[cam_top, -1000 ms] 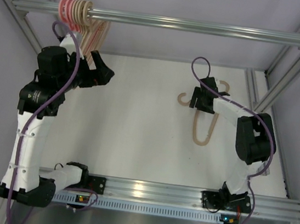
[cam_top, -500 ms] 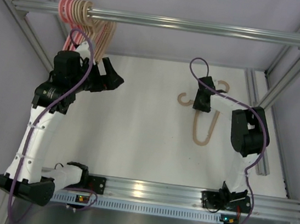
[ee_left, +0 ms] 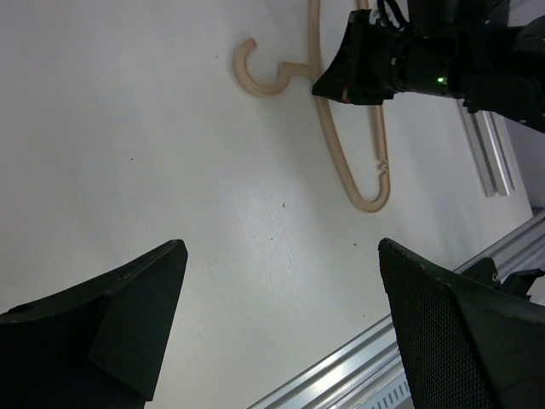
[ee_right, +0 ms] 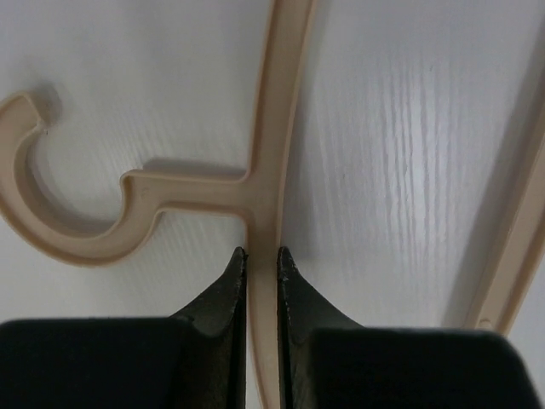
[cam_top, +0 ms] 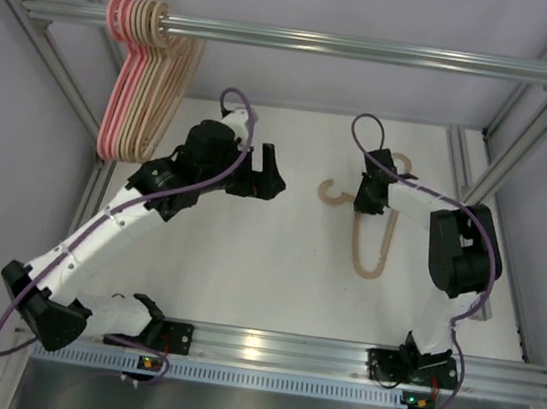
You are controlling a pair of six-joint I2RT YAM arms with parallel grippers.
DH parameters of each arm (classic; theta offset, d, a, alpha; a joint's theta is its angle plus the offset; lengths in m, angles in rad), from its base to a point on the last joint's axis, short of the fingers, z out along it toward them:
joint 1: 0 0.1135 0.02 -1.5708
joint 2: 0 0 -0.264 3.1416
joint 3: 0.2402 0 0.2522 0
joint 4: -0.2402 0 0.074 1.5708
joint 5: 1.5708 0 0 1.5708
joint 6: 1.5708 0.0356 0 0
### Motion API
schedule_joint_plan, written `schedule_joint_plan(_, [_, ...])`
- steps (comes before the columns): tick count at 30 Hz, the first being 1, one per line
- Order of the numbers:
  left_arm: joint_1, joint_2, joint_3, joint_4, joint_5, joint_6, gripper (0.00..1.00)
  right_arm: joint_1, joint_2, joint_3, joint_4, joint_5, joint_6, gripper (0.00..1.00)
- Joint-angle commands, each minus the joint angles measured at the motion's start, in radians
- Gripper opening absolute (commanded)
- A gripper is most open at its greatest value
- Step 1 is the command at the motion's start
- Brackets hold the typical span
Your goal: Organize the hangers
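Several pink and beige hangers (cam_top: 140, 86) hang bunched at the left end of the silver bar (cam_top: 375, 49). One beige hanger (cam_top: 369, 249) lies flat on the white table at the right, its hook (cam_top: 332, 194) pointing left. My right gripper (cam_top: 368, 199) is shut on this hanger's long side, just beside the hook stem; the wrist view shows both fingertips (ee_right: 236, 266) pinching the strip (ee_right: 274, 111). My left gripper (cam_top: 269, 179) is open and empty over the table's middle, left of the hook. Its wrist view shows the wide-apart gripper (ee_left: 281, 256), the lying hanger (ee_left: 341, 162) and the right gripper (ee_left: 375, 68).
Aluminium frame posts run along both sides and a rail (cam_top: 265, 345) crosses the near edge by the arm bases. A short rail (cam_top: 461, 159) lies at the table's right edge. The right arm's purple cable (cam_top: 358, 135) loops above the hanger.
My left arm has swung right, away from the hung hangers, out over the table's middle, its gripper open. The right gripper stays down on the lying hanger.
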Motion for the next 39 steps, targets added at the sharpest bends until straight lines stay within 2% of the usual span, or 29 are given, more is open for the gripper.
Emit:
schedule_joint_plan(1, [-0.091,0.036,-0.06,0.134,-0.126,-0.034,0.98,0.006,-0.165,-0.114,0.059,-0.141,0.116,0.0])
schedule_joint_plan(7, [-0.214,0.111,-0.208,0.261,-0.162,-0.074,0.98,0.02,-0.367,-0.263,0.202,-0.229,0.273,0.0])
schedule_joint_plan(13, [-0.299,0.126,-0.383,0.557,-0.201,-0.128,0.97,0.048,-0.498,-0.332,0.27,-0.277,0.393,0.0])
schedule_joint_plan(20, [-0.378,0.204,-0.45,0.799,-0.238,-0.137,0.92,0.069,-0.587,-0.38,0.326,-0.287,0.482,0.0])
schedule_joint_plan(25, [-0.411,0.255,-0.497,0.974,-0.258,-0.137,0.82,0.078,-0.622,-0.403,0.363,-0.31,0.535,0.0])
schedule_joint_plan(30, [-0.424,0.327,-0.488,0.994,-0.293,-0.131,0.74,0.08,-0.648,-0.413,0.377,-0.329,0.566,0.0])
schedule_joint_plan(33, [-0.426,0.349,-0.485,1.002,-0.302,-0.128,0.62,0.08,-0.658,-0.424,0.407,-0.346,0.584,0.0])
schedule_joint_plan(34, [-0.428,0.352,-0.486,1.007,-0.304,-0.125,0.52,0.08,-0.662,-0.429,0.414,-0.349,0.588,0.0])
schedule_joint_plan(37, [-0.438,0.349,-0.496,1.013,-0.317,-0.114,0.32,0.078,-0.665,-0.436,0.423,-0.355,0.598,0.0])
schedule_joint_plan(38, [-0.438,0.336,-0.5,1.011,-0.32,-0.112,0.19,0.08,-0.668,-0.44,0.425,-0.356,0.6,0.0])
schedule_joint_plan(39, [-0.438,0.33,-0.505,1.01,-0.322,-0.112,0.12,0.08,-0.67,-0.443,0.426,-0.356,0.601,0.0])
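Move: The last hanger lies flat under the right hand, its middle about 4 cm to the right and level fore and aft. The hook is some 9 cm to the right hand's left and 3 cm ahead; the near end is about 18 cm back and 3 cm right. From the wide-open left hand the hanger's middle is about 14 cm ahead, 28 cm right and 29 cm below, the near end some 4 cm back and 27 cm right. The right hand keeps its pinch on the hanger's side just by the neck, draws it back about 5 cm, then lifts it some 15 cm while carrying it left and rolling its left side up about 45 degrees. The left hand comes down and to the right, roughly 17 cm each way, sinking first, then sliding right towards the hanger's raised near part, and closes its fingers from wide open to almost shut around that side, below the right hand. ##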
